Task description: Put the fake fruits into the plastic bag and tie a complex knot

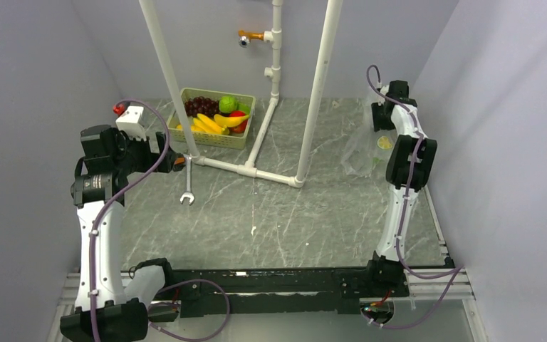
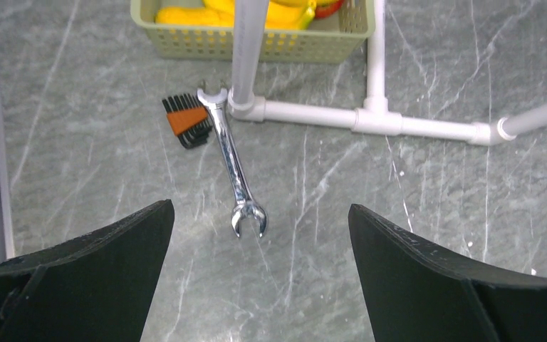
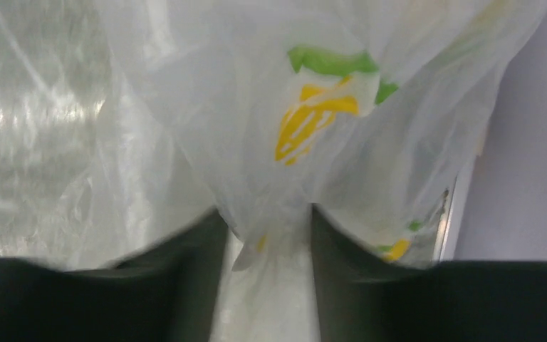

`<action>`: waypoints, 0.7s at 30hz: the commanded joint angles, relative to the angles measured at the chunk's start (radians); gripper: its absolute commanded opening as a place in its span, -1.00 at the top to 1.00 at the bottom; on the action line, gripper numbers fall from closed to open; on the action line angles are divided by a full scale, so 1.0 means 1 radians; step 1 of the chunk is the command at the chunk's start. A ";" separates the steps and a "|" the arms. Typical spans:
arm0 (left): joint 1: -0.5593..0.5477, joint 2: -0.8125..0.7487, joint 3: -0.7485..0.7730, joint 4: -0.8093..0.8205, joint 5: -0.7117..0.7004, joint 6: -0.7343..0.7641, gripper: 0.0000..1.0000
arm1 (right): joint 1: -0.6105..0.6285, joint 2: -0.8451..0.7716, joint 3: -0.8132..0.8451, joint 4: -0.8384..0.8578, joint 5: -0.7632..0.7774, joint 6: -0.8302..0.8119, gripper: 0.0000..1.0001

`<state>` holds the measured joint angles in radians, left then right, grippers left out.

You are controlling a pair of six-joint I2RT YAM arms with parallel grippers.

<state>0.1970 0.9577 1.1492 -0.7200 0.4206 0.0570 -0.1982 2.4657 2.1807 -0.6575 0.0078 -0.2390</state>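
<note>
The fake fruits (image 1: 217,114), yellow bananas, a green one, a red one and dark grapes, lie in a pale green basket (image 1: 214,140) at the back left. The bananas (image 2: 199,14) also show at the top of the left wrist view. The plastic bag (image 1: 362,153) lies crumpled at the back right. My right gripper (image 1: 381,128) hangs over it. In the right wrist view the plastic bag (image 3: 327,107), with its yellow and green print, is gathered between the fingers of my right gripper (image 3: 266,214), which press it from both sides. My left gripper (image 2: 260,206) stands open above bare table. No knot shows.
A silver wrench (image 2: 231,160) lies just beyond my left fingers, beside a set of hex keys (image 2: 187,121). A white pipe frame (image 1: 256,171) stands on the table between the basket and the bag. Grey walls close in on both sides.
</note>
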 commanded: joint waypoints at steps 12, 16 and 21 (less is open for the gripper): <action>0.003 -0.161 -0.090 0.197 0.248 -0.036 -0.99 | -0.052 -0.979 -0.835 -0.265 -0.407 -0.434 1.00; 0.002 -0.157 -0.108 0.170 0.383 -0.028 -0.99 | -0.052 -1.233 -0.966 -0.458 -0.501 -0.686 1.00; 0.002 -0.172 -0.136 0.125 0.512 0.046 -0.99 | -0.037 -1.446 -1.072 -0.678 -0.573 -1.067 1.00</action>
<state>0.1978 0.8021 1.0298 -0.5690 0.7609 0.0486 -0.2470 1.1141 1.1728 -1.1000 -0.4522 -0.9318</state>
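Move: The right hand's half-open fingers, low over the table, already straddle a gathered part of the plastic bag, whose middle lies about 5 cm back and 4 cm to the left, roughly level. The right wall stands some 16 cm to the hand's right, and the pipe frame's right corner about 25 cm back and 42 cm left, near table height. From the left hand the bag lies roughly 24 cm ahead, 85 cm right and 25 cm lower. Back towards its base, fast and at first almost level, the right hand finishes shutting on the gathered plastic, then climbs as it pulls the bag along: some 33 cm back, 16 up and 11 left, turning about 45 degrees counter-clockwise. The left hand, empty and wide open, rises and then swings right and slightly back, turning clockwise and tipping its fingers up. ##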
